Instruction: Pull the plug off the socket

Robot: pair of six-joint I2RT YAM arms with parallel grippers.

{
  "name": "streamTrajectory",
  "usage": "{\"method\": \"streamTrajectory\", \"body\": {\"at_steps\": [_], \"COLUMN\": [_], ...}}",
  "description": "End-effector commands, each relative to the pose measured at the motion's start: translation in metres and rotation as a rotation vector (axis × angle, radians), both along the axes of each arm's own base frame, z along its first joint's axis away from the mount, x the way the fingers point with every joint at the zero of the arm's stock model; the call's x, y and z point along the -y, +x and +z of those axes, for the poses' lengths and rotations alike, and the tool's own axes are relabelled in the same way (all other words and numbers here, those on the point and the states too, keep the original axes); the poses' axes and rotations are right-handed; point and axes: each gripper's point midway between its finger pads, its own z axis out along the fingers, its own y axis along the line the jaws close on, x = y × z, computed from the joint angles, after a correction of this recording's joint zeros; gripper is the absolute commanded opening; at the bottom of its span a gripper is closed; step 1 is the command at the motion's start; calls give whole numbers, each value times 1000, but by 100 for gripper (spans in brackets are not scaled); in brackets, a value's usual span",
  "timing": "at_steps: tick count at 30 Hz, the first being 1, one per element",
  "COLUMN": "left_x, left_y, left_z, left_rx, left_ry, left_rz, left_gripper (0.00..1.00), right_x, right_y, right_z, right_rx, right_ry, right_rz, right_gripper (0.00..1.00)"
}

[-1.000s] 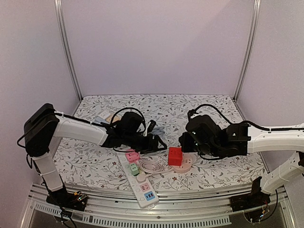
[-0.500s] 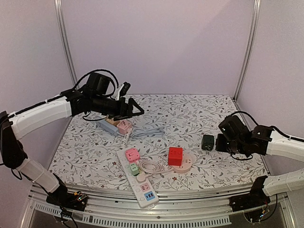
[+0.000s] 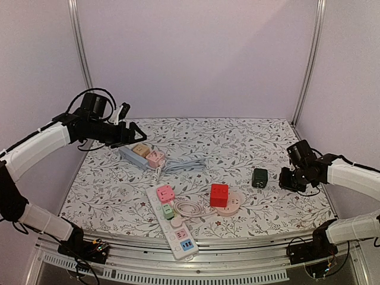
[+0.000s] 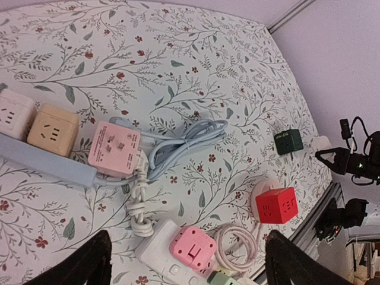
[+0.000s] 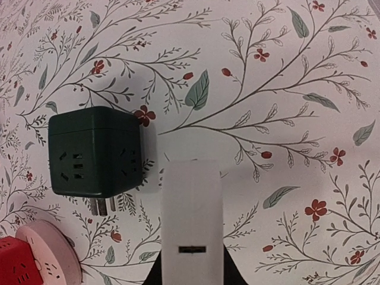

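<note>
A dark green cube plug (image 3: 259,177) lies loose on the floral table, its prongs showing in the right wrist view (image 5: 95,152). My right gripper (image 3: 285,178) hovers just right of it, shut on a white block with a small slot (image 5: 191,219). A red cube (image 3: 219,194) sits plugged on a round pink socket (image 3: 233,206). My left gripper (image 3: 132,132) hangs open high over the back left, nothing between its fingers (image 4: 89,264). Below it sits a pink cube (image 4: 192,248) on the white power strip (image 3: 178,233).
A blue-grey strip (image 3: 126,154) at the back left carries a beige cube (image 3: 141,150) and a pink cube (image 3: 155,158), with a coiled blue cable (image 3: 187,164) beside it. A small green plug (image 3: 168,210) and a pink cable coil (image 3: 189,208) sit by the white strip.
My left arm rose from the table's middle to the back left and its jaws widened. My right arm drew back to the right; the dark green cube now lies on the table.
</note>
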Motion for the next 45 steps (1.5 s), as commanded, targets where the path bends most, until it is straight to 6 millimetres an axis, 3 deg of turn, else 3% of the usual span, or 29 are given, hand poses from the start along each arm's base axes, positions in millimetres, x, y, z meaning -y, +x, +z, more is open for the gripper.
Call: {"method": "streamTrajectory", "body": {"at_steps": [1, 7, 21, 26, 39, 45], "left_x": [-18, -17, -22, -24, -25, -24], "left_y": [-2, -3, -4, -3, -4, -4], "left_z": [-23, -22, -26, -27, -30, -30], "left_rx": [-5, -12, -12, -12, -19, -21], "left_ry": [100, 93, 119, 132, 135, 135], "left_rz": [22, 21, 39, 47, 49, 47], "left_gripper": [88, 88, 88, 88, 88, 88], "right_x": [-15, -15, -11, -15, -14, -11], "right_y": [18, 31, 48, 48, 42, 34], "right_z": [0, -16, -30, -33, -46, -37], "right_rx": [-4, -31, 5, 18, -15, 3], "right_ry": [54, 19, -35, -16, -8, 8], "right_rz": [74, 77, 68, 91, 76, 59], "right_gripper": [0, 2, 14, 21, 26, 39]}}
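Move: The white plug is already held in the right hand. Its resting spot on the table lies about 4 cm ahead, 1 cm left and 7 cm below, just to the right of the dark green adapter, which stands some 4 cm ahead, 7 cm left and 5 cm below. The pink round socket is about 18 cm left and 6 cm back, the red cube about 23 cm left and 4 cm back, both low. From the left hand the dark green adapter lies about 43 cm right, 3 cm back and 20 cm below. The white plug, still pinched in the right fingers, is carried about 4 cm forward and roughly as far down to the table beside the dark green adapter, drifting slightly left, with hardly any wrist turn. Late on, the fingers open partway to release the plug, one finger plainly clear of it. The empty left hand settles some 3 cm down and left, still open. ##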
